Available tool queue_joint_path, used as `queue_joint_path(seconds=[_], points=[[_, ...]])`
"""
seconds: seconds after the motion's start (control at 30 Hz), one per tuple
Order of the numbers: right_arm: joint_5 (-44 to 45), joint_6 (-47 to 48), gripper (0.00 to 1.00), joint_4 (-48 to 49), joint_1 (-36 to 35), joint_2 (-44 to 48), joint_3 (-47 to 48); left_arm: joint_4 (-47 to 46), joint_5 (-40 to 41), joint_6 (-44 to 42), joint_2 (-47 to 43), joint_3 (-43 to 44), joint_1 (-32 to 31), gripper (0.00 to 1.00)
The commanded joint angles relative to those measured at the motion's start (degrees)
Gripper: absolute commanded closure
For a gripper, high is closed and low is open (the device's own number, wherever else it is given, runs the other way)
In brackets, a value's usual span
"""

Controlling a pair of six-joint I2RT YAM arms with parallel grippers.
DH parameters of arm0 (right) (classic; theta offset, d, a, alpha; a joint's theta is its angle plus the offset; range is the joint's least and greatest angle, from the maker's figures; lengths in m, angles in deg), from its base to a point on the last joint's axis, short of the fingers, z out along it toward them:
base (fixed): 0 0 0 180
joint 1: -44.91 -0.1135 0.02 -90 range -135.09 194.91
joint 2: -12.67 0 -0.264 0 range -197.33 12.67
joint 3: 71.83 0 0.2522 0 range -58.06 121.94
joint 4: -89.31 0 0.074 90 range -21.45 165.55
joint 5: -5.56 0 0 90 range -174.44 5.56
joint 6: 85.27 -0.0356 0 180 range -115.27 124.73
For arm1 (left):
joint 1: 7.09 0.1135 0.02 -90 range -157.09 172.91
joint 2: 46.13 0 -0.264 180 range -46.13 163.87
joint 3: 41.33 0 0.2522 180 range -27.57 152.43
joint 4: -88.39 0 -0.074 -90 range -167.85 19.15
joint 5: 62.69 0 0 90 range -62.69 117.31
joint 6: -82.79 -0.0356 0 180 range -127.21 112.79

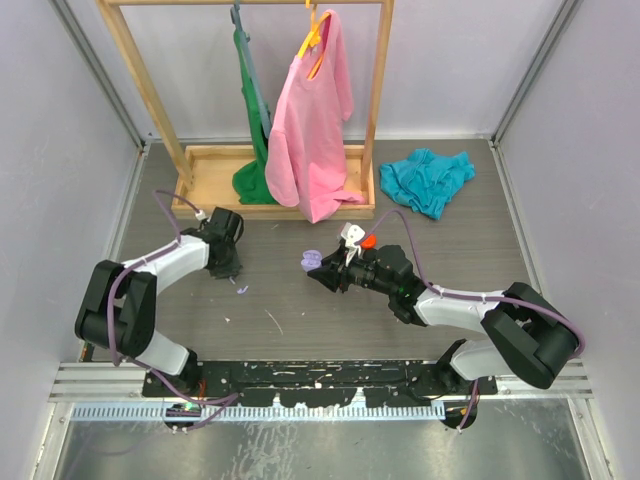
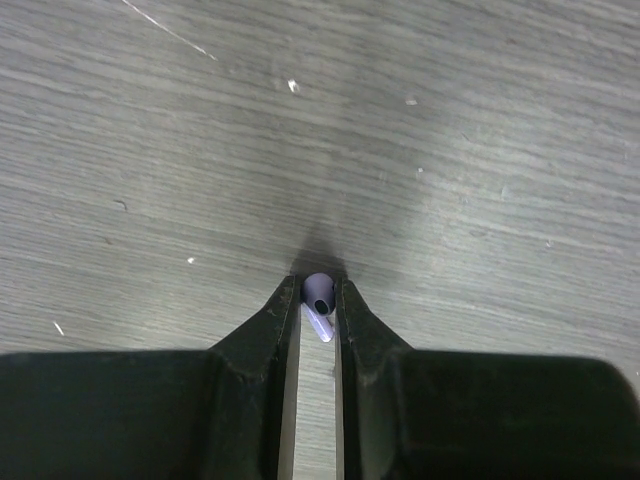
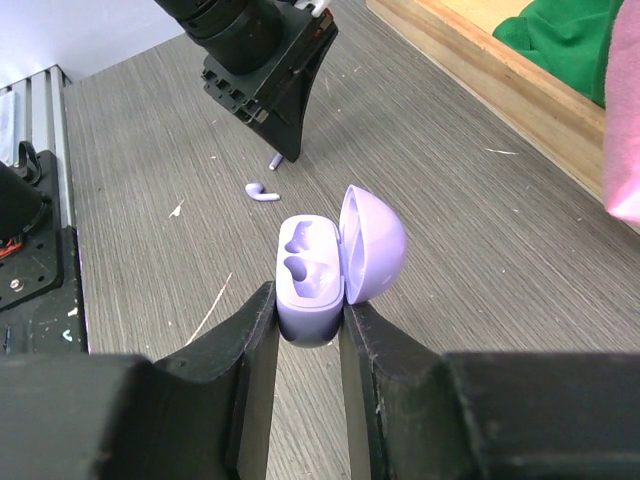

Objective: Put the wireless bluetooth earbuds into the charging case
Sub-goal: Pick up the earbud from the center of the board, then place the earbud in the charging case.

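Note:
My left gripper (image 2: 318,302) is shut on a lilac earbud (image 2: 318,291), pinching its rounded head at the fingertips right down at the table surface. From the right wrist view, the bud's stem (image 3: 275,160) pokes out below the left gripper (image 3: 290,148). A second lilac earbud (image 3: 262,191) lies loose on the table beside it (image 1: 241,290). My right gripper (image 3: 308,318) is shut on the lilac charging case (image 3: 310,275). The case's lid (image 3: 375,245) is swung open toward the back and both wells are empty. The case (image 1: 312,262) sits mid-table, right of the left gripper (image 1: 224,268).
A wooden clothes rack (image 1: 200,190) stands at the back with a green garment (image 1: 255,110) and a pink shirt (image 1: 310,130) hanging over its base tray. A teal cloth (image 1: 428,180) lies at the back right. Thin white scraps (image 1: 274,322) dot the table.

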Motion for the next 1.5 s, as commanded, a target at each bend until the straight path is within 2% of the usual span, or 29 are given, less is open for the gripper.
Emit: queue_joint_path(seconds=[0.0,0.3,0.57,0.8,1.1,1.3,1.47], points=[[0.6,0.6,0.99,2.0,-0.2,0.7,1.3,-2.5,-4.1,0.4,-4.9,-1.6,0.4,0.94],[-0.1,0.4,0.99,3.7,-0.3,0.4,0.7,-7.2,-9.0,0.2,-20.2,-4.8,-0.2,0.95],[-1.8,-0.6,0.99,6.3,-0.2,1.3,0.0,-18.1,-16.7,1.2,-36.0,-10.6,-1.4,0.97],[-4.0,-1.8,0.99,7.6,-0.3,1.7,0.6,-27.5,-25.8,0.8,-45.6,-14.0,-2.4,0.98],[-9.5,-1.4,0.99,6.6,-0.3,5.0,2.7,-47.7,-38.0,0.5,-53.2,-20.0,-3.7,0.98],[-10.7,-1.5,0.99,5.3,-0.5,7.0,4.1,-58.1,-41.7,-2.3,-55.1,-23.1,-6.0,0.98],[-11.6,-2.7,0.99,5.3,-0.6,7.9,5.2,-63.8,-42.8,-6.7,-54.7,-24.1,-9.5,0.94]])
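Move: Some 21 cm to the right of the left hand, 4 cm nearer the base and 13 cm above it, is the open lilac case, where the held earbud is being taken. The second earbud lies on the table about 3 cm to the left hand's right and 3 cm back; an orange case rests some 36 cm right and 10 cm ahead, at table height. For the right hand, the lilac case is in its fingertips, about 1 cm ahead and 1 cm left. Lifting the earbud it already pinches, the left hand climbs about 27 cm while swinging right, and later also back, towards the open lilac case. Its wrist swings from pointing down to roughly level, aimed rightward at the case, the grip unchanged. The right hand keeps hold of the case, starts later, and raises it about 6 cm with a slight draw back and a small counter-clockwise turn. ##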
